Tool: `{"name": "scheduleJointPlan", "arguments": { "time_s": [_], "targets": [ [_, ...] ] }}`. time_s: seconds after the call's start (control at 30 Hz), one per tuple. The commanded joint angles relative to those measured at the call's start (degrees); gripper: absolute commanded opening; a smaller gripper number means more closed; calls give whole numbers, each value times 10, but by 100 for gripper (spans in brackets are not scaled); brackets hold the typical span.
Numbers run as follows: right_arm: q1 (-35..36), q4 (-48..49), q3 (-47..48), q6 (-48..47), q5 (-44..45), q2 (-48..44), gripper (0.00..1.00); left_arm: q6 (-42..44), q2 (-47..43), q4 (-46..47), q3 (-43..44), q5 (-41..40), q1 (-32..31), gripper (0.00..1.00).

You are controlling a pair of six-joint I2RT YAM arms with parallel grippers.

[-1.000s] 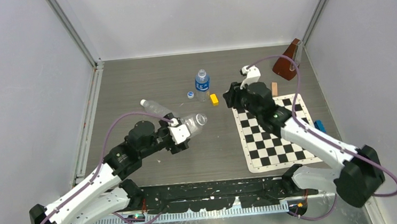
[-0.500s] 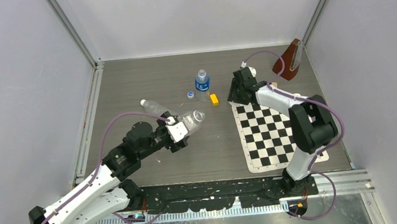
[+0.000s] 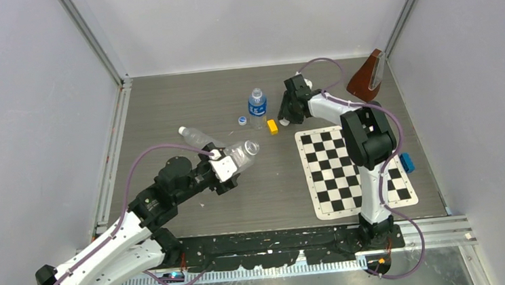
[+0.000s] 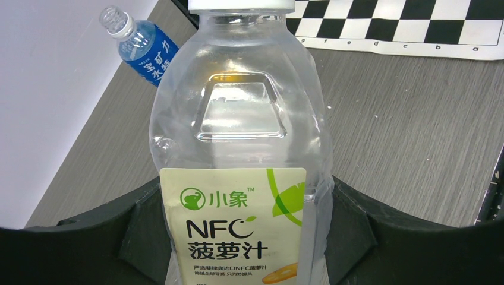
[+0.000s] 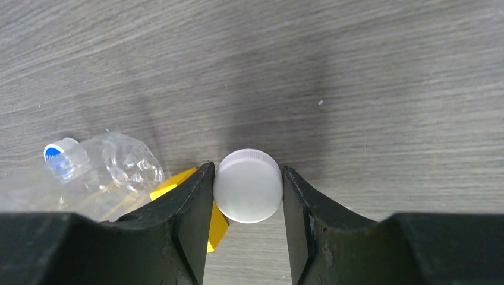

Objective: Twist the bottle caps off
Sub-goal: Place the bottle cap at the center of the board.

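Note:
My left gripper (image 3: pixel 228 166) is shut on the wide bottle (image 4: pixel 238 119) with the white-yellow label, holding it tilted above the table; its mouth (image 3: pixel 253 147) points right and looks open. My right gripper (image 5: pixel 246 196) is shut on a white bottle cap (image 5: pixel 248 185) just above the table, beside the yellow block (image 3: pixel 272 126). The small blue-labelled bottle (image 3: pixel 256 107) stands upright with an open mouth. A small bluish cap (image 3: pixel 242 121) lies left of it. The slim unlabelled bottle (image 3: pixel 195 137) lies on its side with a white cap (image 3: pixel 183 129) on it.
A chessboard mat (image 3: pixel 347 169) lies to the right with a blue block (image 3: pixel 407 163) at its right edge. A brown wedge-shaped object (image 3: pixel 366 78) stands in the far right corner. Walls close the table on three sides.
The right arm has swung from above the chessboard mat toward the back left and now sits low next to the yellow block. The left arm has barely shifted with its bottle.

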Motion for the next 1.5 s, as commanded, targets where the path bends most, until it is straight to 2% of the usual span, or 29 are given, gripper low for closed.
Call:
{"name": "scheduleJointPlan", "arguments": {
  "time_s": [0.0,0.2,0.47,0.67,0.8,1.07,1.23,1.33,1.47],
  "targets": [
    [-1,-17,44,6,15,17,19,-9,-8,31,1,1,-2,0],
    [-1,-23,56,3,-24,34,31,-10,-4,33,0,3,-2,0],
    [0,-12,38,2,-44,19,57,-10,4,34,2,8,-2,0],
    [-1,-12,36,-2,-36,4,63,-12,5,34,2,11,-2,2],
    [-2,-1,7,-1,-36,-26,64,-14,2,34,0,9,-2,2],
    [-3,94,-155,30,-37,-202,67,-16,8,50,-6,1,-2,3],
    [-2,138,-239,50,-77,-346,68,-22,18,74,-15,-6,-2,3],
    [-2,187,-279,60,-153,-428,68,-29,22,93,-23,-18,-2,3],
    [5,237,-304,68,-261,-497,73,-36,35,104,-26,-27,-2,3]
  ]
}}
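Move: The white cap, gripped at the right hand's fingertips, goes to bare table about 1 cm ahead and 1 cm to its left, roughly 2 cm below. The yellow block lies 4 cm left and 1 cm back of that hand, the blue-label bottle stands 8 cm left and level with it, and the checkerboard's middle is some 17 cm back and 18 cm right. From the left hand, that spot is about 23 cm ahead, 13 cm right, 19 cm down. The white cap, still pinched in the right fingers, is eased a centimetre or two left and slightly forward beside the yellow block, staying low, and let go as the fingers open. The empty right hand then rises about 18 cm while drawing back some 11 cm, fingertips tilting up and its left side lifting. The left hand keeps its grip on the juice bottle, sinking about 2 cm. ##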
